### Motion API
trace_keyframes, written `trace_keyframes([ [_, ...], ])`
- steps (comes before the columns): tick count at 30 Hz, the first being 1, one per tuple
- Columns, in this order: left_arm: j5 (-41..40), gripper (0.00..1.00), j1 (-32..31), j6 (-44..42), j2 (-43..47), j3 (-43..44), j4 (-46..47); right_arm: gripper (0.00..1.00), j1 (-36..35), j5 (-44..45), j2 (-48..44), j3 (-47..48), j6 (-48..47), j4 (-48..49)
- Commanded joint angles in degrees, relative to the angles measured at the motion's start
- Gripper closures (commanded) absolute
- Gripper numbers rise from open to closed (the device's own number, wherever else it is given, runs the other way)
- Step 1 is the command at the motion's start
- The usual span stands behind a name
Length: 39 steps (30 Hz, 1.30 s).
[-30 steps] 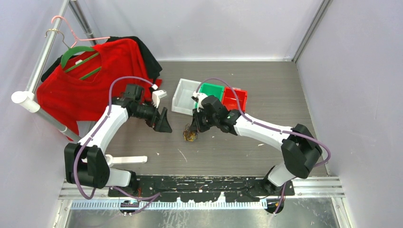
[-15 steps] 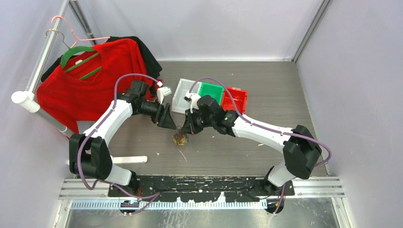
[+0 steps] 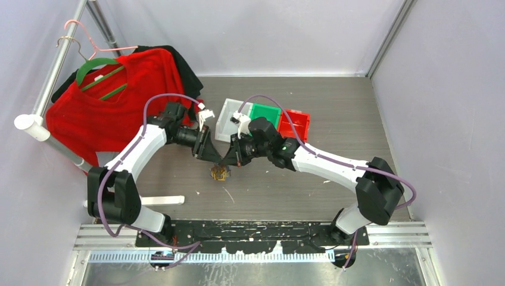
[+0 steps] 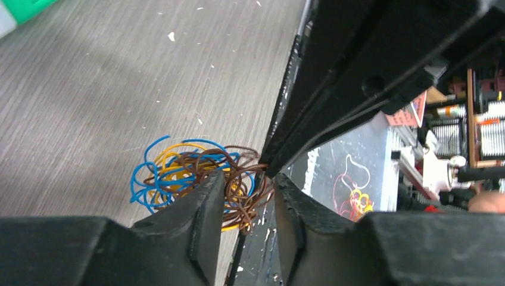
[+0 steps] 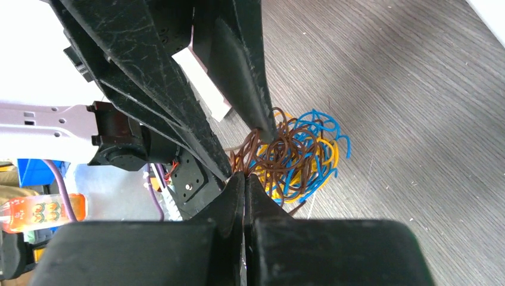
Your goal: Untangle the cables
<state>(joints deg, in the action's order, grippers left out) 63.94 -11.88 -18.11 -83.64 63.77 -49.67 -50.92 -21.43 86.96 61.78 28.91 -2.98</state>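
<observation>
The cables (image 3: 220,173) form one small ball of blue, yellow and brown strands at the table's middle, just below the two gripper tips. My right gripper (image 3: 230,162) is shut on brown strands at the ball's edge (image 5: 245,177). My left gripper (image 3: 221,161) meets it tip to tip from the left. Its jaws stand narrowly apart (image 4: 247,182), with brown loops of the cables (image 4: 178,173) lying between them. The rest of the cables (image 5: 301,155) bunch beyond the right fingertips. Whether the ball touches the table I cannot tell.
A white bin (image 3: 229,116), a green bin (image 3: 265,113) and a red bin (image 3: 296,123) stand side by side just behind the grippers. A red garment (image 3: 101,101) hangs on a rack at the left. A white bar (image 3: 161,201) lies near the left arm's base.
The right gripper carried the tangle leftwards. The left gripper came right to meet it, and its jaws narrowed around the brown strands.
</observation>
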Motion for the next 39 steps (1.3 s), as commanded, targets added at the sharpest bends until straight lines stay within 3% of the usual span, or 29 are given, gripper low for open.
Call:
trace_keyframes([
  [1, 8.5, 0.68, -0.2, -9.0, -1.5, 4.0, -9.9, 0.99, -0.1, -0.1, -4.3, 1.0, 0.8, 4.3],
  [4, 8.2, 0.76, -0.2, -12.5, -2.4, 5.7, -14.5, 0.99, -0.2, 1.5, -5.1, 0.2, 0.7, 4.1],
  [8, 6.7, 0.79, -0.2, -11.1, -1.0, 5.1, -13.5, 0.99, -0.1, 2.2, -5.4, -0.5, 1.5, 4.6],
  [14, -7.2, 1.0, -0.2, 9.6, 8.7, -2.5, 11.2, 0.99, -0.1, 3.6, -5.3, -0.9, 2.7, 5.4],
  [17, -9.1, 1.0, -0.2, 11.7, 8.8, -0.6, 9.4, 0.99, -0.2, 6.4, -5.3, -1.1, 2.8, 5.4],
  [20, -12.0, 1.0, -0.5, 14.0, 10.2, 0.0, 9.2, 0.86, -0.6, 13.5, -6.0, -1.8, 2.2, 5.7],
  [22, -13.4, 1.0, -0.9, 15.0, 10.4, 0.4, 8.6, 0.65, -1.3, 19.2, -6.6, -3.4, 1.9, 8.4],
  [26, -14.1, 1.0, -1.3, 18.8, 13.1, 0.8, 8.1, 0.43, -4.2, 27.3, -6.7, -4.4, 0.6, 11.7],
  [30, -14.4, 1.0, -1.8, 22.0, 14.2, 0.0, 8.1, 0.34, -7.3, 31.3, -6.3, -5.0, -1.0, 14.9],
  [39, -13.2, 1.0, -1.8, 21.5, 15.3, 1.9, 5.1, 0.34, -8.5, 32.2, -4.1, -5.5, 0.1, 17.0],
])
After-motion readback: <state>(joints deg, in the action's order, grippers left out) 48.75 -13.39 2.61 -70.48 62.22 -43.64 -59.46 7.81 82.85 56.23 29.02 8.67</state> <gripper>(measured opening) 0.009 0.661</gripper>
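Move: At the fingertips of the closed right hand, the brown strand of the cables hangs about 1 cm to the right of the left hand's half-open fingers and level with them; it is already in the right hand's grip, about 1 cm to that hand's left. The tangled bundle hangs some 5 cm below both hands and 1 cm back. Counted from the left hand, the white bin stands roughly 19 cm ahead and 4 cm right, the green bin 17 cm ahead and 13 cm right, both about 7 cm lower. Drawing back about 1.5 cm, the left hand shuts its half-open fingers on the brown strand beside the right fingertips, then comes forward again and rises to some 3 cm above its start, turning about 15 degrees counter-clockwise. The right hand keeps its pinch while rising slightly, then opens wide, lets the strand go and shifts about 3 cm forward, turning clockwise. ##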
